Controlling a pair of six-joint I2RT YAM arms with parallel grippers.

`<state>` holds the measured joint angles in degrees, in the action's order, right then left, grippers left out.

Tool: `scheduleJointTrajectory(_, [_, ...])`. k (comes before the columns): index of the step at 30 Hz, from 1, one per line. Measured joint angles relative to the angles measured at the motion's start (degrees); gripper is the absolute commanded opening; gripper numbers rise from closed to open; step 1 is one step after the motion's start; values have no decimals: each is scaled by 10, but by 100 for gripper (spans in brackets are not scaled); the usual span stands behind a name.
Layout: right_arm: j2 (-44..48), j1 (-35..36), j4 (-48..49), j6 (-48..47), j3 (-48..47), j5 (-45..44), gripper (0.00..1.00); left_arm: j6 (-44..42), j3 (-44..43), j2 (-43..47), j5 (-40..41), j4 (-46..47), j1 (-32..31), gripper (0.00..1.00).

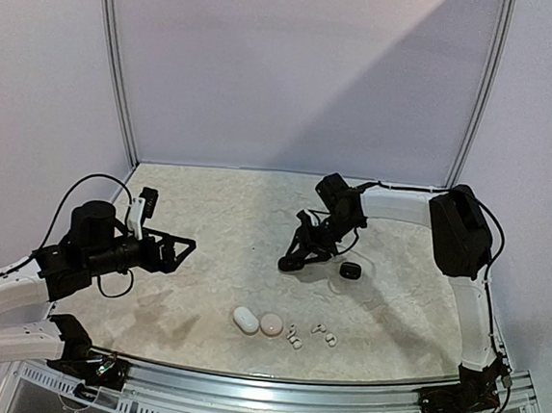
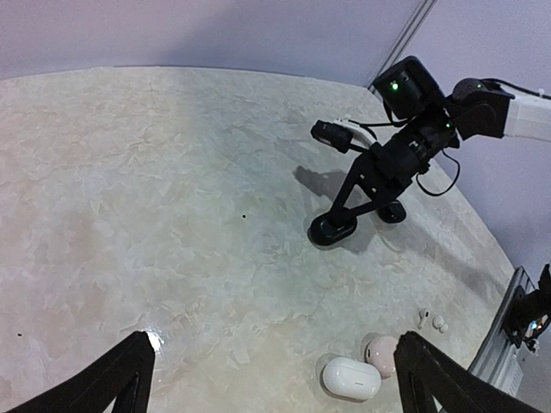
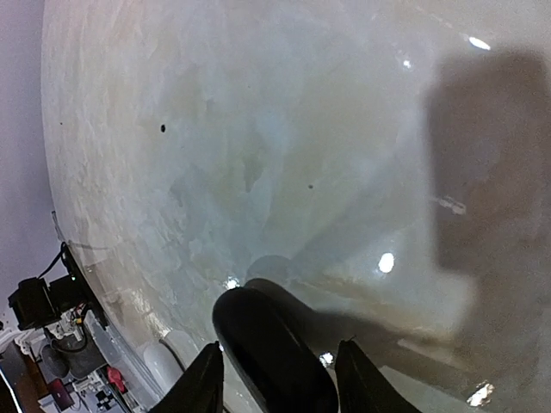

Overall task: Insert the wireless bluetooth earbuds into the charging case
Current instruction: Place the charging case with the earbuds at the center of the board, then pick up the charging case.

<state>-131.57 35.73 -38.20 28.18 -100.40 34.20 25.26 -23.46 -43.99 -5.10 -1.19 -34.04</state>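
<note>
Several tiny white earbuds [image 1: 294, 340] [image 2: 424, 317] lie loose near the front of the table, some a little further right [image 1: 324, 335]. A black charging case [image 1: 290, 264] [image 2: 331, 228] [image 3: 271, 353] rests on the table between the fingers of my right gripper [image 1: 294, 258] [image 3: 280, 383]. Those jaws are open, with a gap showing beside the case. A white case [image 1: 245, 320] [image 2: 351, 379] and a pink case [image 1: 270, 324] [image 2: 381, 354] lie side by side, left of the earbuds. My left gripper [image 1: 183, 251] [image 2: 275, 344] hangs wide open and empty above the table's left side.
A second black case [image 1: 350, 270] [image 2: 392, 211] lies just right of the right gripper. The table's raised front rail [image 1: 290, 382] runs close in front of the earbuds and pale cases. White walls enclose the back and sides.
</note>
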Motion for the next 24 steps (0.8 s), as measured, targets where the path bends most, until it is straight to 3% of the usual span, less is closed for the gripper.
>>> scheduleJointTrajectory(6, [-33,-3,-70,-28,-84,-43,63,-3,0,0,0,0,2,99])
scheduleJointTrajectory(11, [-42,-3,-139,-47,-172,-129,71,-11,0,3,0,0,3,99])
scheduleJointTrajectory(14, [-26,-4,-160,-54,-191,-192,81,-20,0,8,0,-1,3,99])
scheduleJointTrajectory(20, [101,37,-136,-73,-91,-324,85,-46,1,26,-5,-2,4,99])
scheduleJointTrajectory(24, [211,141,-67,-137,25,-364,87,-70,11,43,-21,-3,8,99])
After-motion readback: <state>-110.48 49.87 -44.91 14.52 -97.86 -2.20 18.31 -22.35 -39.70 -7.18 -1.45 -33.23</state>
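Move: The charging case with the earbuds is between the right hand's loosening fingers, near the middle of the board, its middle about 1 cm to the left of the hand point and 1 cm below. The other black case stands about 13 cm to the hand's right, level with it; the white case lies some 15 cm back and 9 cm left, the pink case 15 cm back and 4 cm left. From the left hand, the charging case is roughly 10 cm ahead, 24 cm right and 15 cm below. The right hand, whose fingers have already begun to loosen, spreads them nearly wide and comes free of the charging case, first sweeping forward about 6 cm and some 4 cm to the right while starting to rise. It then swings back and left again over the board, climbing to about 12 cm above where it began, quickening as it leaves the case, and the wrist tilts some 40 degrees so that the fingertips swing forward and point more steeply down. ##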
